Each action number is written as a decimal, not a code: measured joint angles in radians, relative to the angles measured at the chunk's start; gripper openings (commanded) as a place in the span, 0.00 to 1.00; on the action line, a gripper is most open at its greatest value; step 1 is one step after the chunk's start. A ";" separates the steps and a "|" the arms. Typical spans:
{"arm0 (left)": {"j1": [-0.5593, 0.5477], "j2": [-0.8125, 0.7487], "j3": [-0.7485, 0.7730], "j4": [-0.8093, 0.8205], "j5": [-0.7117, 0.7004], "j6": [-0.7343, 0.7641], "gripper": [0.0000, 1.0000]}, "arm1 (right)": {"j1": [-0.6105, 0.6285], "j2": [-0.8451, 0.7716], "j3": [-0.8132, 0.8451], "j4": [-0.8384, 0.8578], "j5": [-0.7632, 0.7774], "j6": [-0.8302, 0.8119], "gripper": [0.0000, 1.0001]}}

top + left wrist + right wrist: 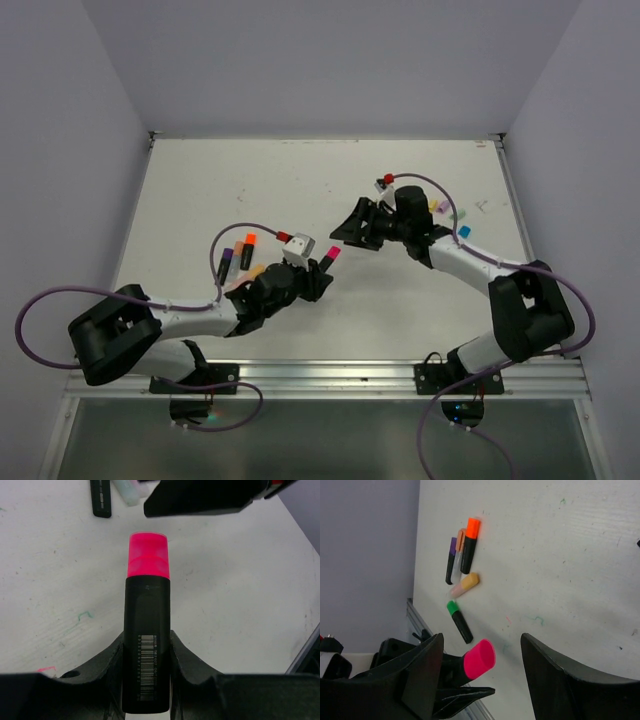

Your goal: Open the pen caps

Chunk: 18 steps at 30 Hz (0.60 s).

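My left gripper is shut on the black barrel of a pen, which points away from it with its pink cap on. In the top view this pen's pink cap sticks out toward my right gripper. The right gripper stands open; the pink cap lies just beyond its fingertips, touching neither. More pens lie on the table: an orange-capped one, a purple-capped one, a green-capped one and a pastel yellow-pink one.
Loose small caps, yellow, green and cyan, lie at the right of the white table, behind the right arm. Purple cables loop from both arms. Grey walls close in the table's far and side edges.
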 measured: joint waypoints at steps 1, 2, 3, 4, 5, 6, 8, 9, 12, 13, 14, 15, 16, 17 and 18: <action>0.000 0.003 0.010 -0.005 -0.013 0.008 0.00 | 0.016 -0.003 -0.005 0.000 0.000 0.002 0.65; 0.000 0.006 0.020 -0.010 -0.023 0.013 0.00 | 0.026 -0.004 -0.009 0.000 0.000 0.004 0.64; 0.000 0.010 0.029 -0.014 -0.031 0.016 0.00 | 0.029 -0.004 -0.011 0.000 0.000 0.007 0.63; 0.000 0.012 0.038 -0.017 -0.041 0.022 0.00 | 0.034 -0.004 -0.016 0.003 0.000 0.014 0.62; 0.000 0.013 0.045 -0.019 -0.049 0.029 0.00 | 0.036 -0.004 -0.020 0.008 0.000 0.019 0.62; 0.000 0.013 0.051 -0.021 -0.057 0.033 0.00 | 0.041 -0.003 -0.026 0.015 0.002 0.026 0.61; 0.000 0.014 0.062 -0.025 -0.069 0.039 0.00 | 0.054 -0.002 -0.035 0.025 0.003 0.037 0.57; 0.000 0.015 0.068 -0.026 -0.075 0.041 0.00 | 0.063 -0.001 -0.038 0.037 0.003 0.045 0.56; -0.002 0.026 0.082 -0.027 -0.085 0.051 0.00 | 0.089 0.012 -0.043 0.077 0.000 0.074 0.47; -0.002 0.029 0.084 -0.028 -0.089 0.055 0.00 | 0.096 0.019 -0.043 0.096 -0.001 0.083 0.44; -0.002 0.031 0.085 -0.030 -0.090 0.055 0.00 | 0.101 0.026 -0.043 0.112 -0.003 0.093 0.42; -0.002 0.033 0.086 -0.033 -0.092 0.056 0.00 | 0.103 0.033 -0.043 0.126 -0.004 0.101 0.35; -0.003 0.034 0.086 -0.034 -0.095 0.057 0.00 | 0.104 0.040 -0.043 0.137 -0.003 0.108 0.28; -0.003 0.035 0.086 -0.035 -0.097 0.058 0.00 | 0.104 0.045 -0.043 0.145 -0.003 0.115 0.21; -0.003 0.037 0.086 -0.041 -0.098 0.059 0.00 | 0.104 0.050 -0.043 0.160 -0.012 0.134 0.04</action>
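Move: The pink cap, still on the black pen that the left hand holds, lies about 4 cm back, 4 cm left and 2 cm below the open right hand. From the left hand the cap is some 5 cm ahead, 3 cm right and about 3 cm higher. A bare pale green pen lies on the table roughly 8 cm ahead, 4 cm right and 13 cm below the right hand. The yellow-capped pen lies some 17 cm left of the left hand, 2 cm ahead and 8 cm below. The right hand comes about 4 cm left and 2 to 3 cm back onto the pink cap, going back and left together at first and then almost purely left, while its wide-open fingers close until they pinch the cap from both sides. The left hand keeps its grip on the black body and brings the pen up to meet it, roughly 2 cm forward and a little over 1 cm up, tilting only slightly. ##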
